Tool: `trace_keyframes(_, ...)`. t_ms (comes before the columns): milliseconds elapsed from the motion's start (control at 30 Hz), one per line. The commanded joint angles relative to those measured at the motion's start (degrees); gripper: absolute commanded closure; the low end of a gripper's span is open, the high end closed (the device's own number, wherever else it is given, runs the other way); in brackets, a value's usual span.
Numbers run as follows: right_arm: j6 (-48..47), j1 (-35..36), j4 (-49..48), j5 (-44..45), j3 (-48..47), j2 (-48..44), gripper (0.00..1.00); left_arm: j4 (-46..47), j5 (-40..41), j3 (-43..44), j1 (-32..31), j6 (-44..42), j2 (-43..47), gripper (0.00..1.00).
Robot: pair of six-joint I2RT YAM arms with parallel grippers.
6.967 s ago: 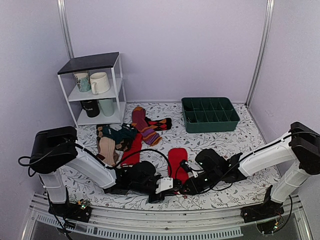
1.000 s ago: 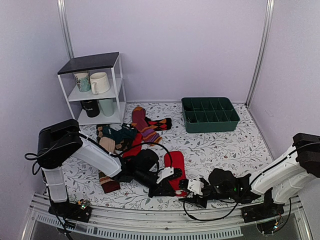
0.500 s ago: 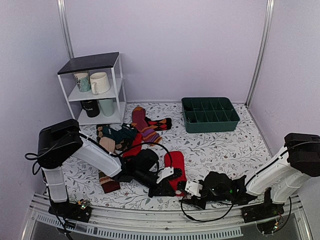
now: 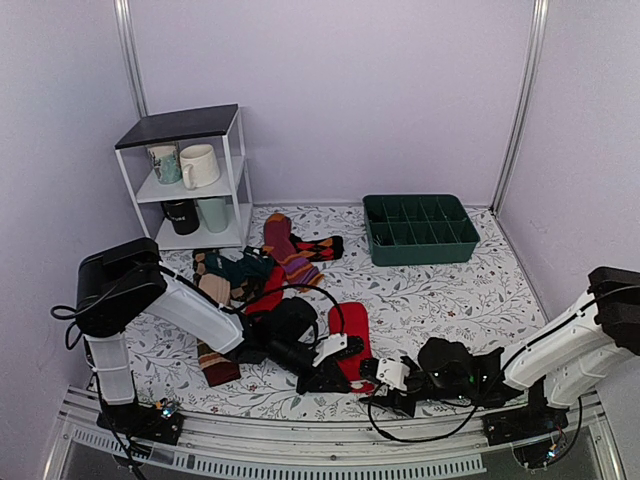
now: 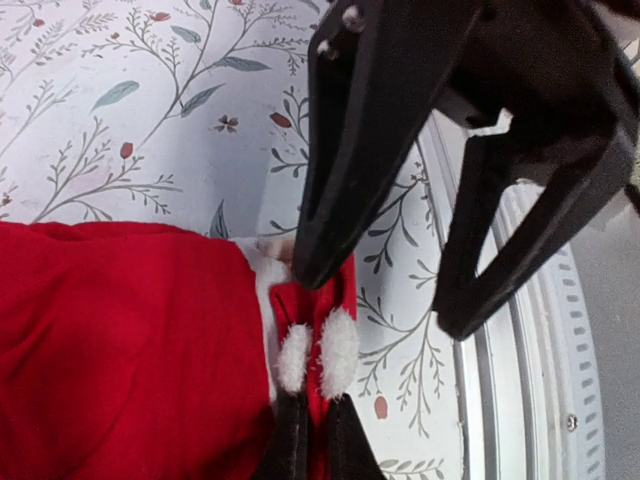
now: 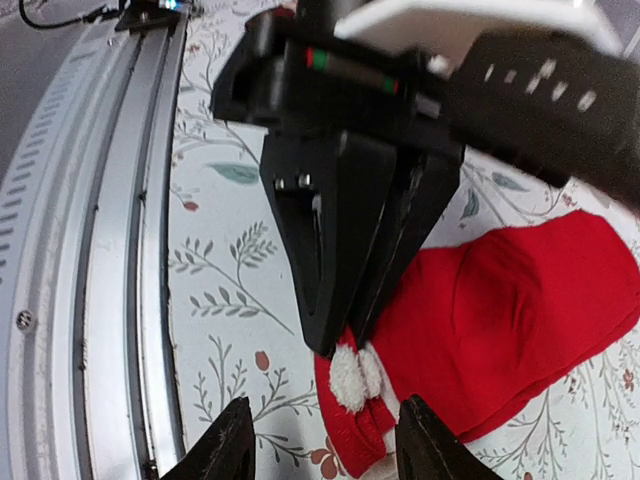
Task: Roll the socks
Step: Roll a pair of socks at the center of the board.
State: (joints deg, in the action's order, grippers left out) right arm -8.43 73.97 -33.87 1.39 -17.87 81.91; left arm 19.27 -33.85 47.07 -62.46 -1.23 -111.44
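One of the socks, bright red with a pale cuff band, lies flat near the table's front edge. My left gripper is shut on its cuff, the black fingers pinching the red knit. My right gripper faces it from the right side, open, its black fingers spread on either side of the pinched cuff. One fingertip sits at the cuff's edge and the other hangs over bare table. From above, the left gripper and right gripper almost meet. A second red sock lies partly under the left arm.
A heap of other socks, a maroon striped sock and a brown sock lie at the left. The green divided bin stands at the back right, the white mug shelf at the back left. A metal rail runs just beyond the cuff.
The right gripper edged left, then back, staying open at the cuff. The left gripper has held its pinch still. Seven seconds ago the right arm reached further onto the table.
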Motion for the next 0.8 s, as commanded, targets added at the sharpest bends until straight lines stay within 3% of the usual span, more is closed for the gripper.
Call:
trace_keyframes(0,-1.4,0.1,-1.2,1.4,-2.2,5.8,0.51,-13.6,2.0,-3.2,-0.3,0.2,-4.8,1.0)
trace_keyframes(367,-0.9,0.1,-4.6,0.6,-2.6,9.9,0.52,-13.5,1.9,-3.2,-0.3,-0.1,-4.7,1.0)
trace_keyframes(467,-0.4,-0.2,-4.5,0.1,-2.7,10.6,0.6,-13.6,1.8,-3.1,-0.4,-0.3,-4.8,1.0)
trace_keyframes(567,2.2,-1.1,-3.2,-1.4,-2.8,11.4,0.81,-13.6,1.8,-3.1,-0.3,-0.2,-4.9,1.0)
trace_keyframes(767,7.7,-3.4,1.4,-4.1,-3.6,12.5,0.93,-13.6,2.6,-3.0,-0.3,-0.4,-4.9,1.0)
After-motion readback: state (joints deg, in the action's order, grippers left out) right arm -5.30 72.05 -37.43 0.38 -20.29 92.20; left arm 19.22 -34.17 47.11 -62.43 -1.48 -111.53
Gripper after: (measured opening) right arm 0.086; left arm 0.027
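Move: The red socks' cuff, where the right fingers will shut, lies about 3 cm below the right hand, only about 1 cm ahead and 1 cm to its left. The socks' flat body runs outward from there, its middle about 11 cm ahead and 3 cm left; another red sock lies roughly 20 cm ahead and 21 cm left. From the left hand, already pinching the same cuff, that spot is about 2 cm to its right, level and neither ahead nor back. With its fingers half open, the right hand sinks about 3 cm onto the red socks' cuff, right beside the left fingertips, its fingers dipping some 5 degrees on the way, and then holds that height. There its fingers close almost fully and pinch the white-trimmed cuff, easing only about 1 cm forward as they shut, while the left hand stays still and keeps its own pinch on the cuff. ##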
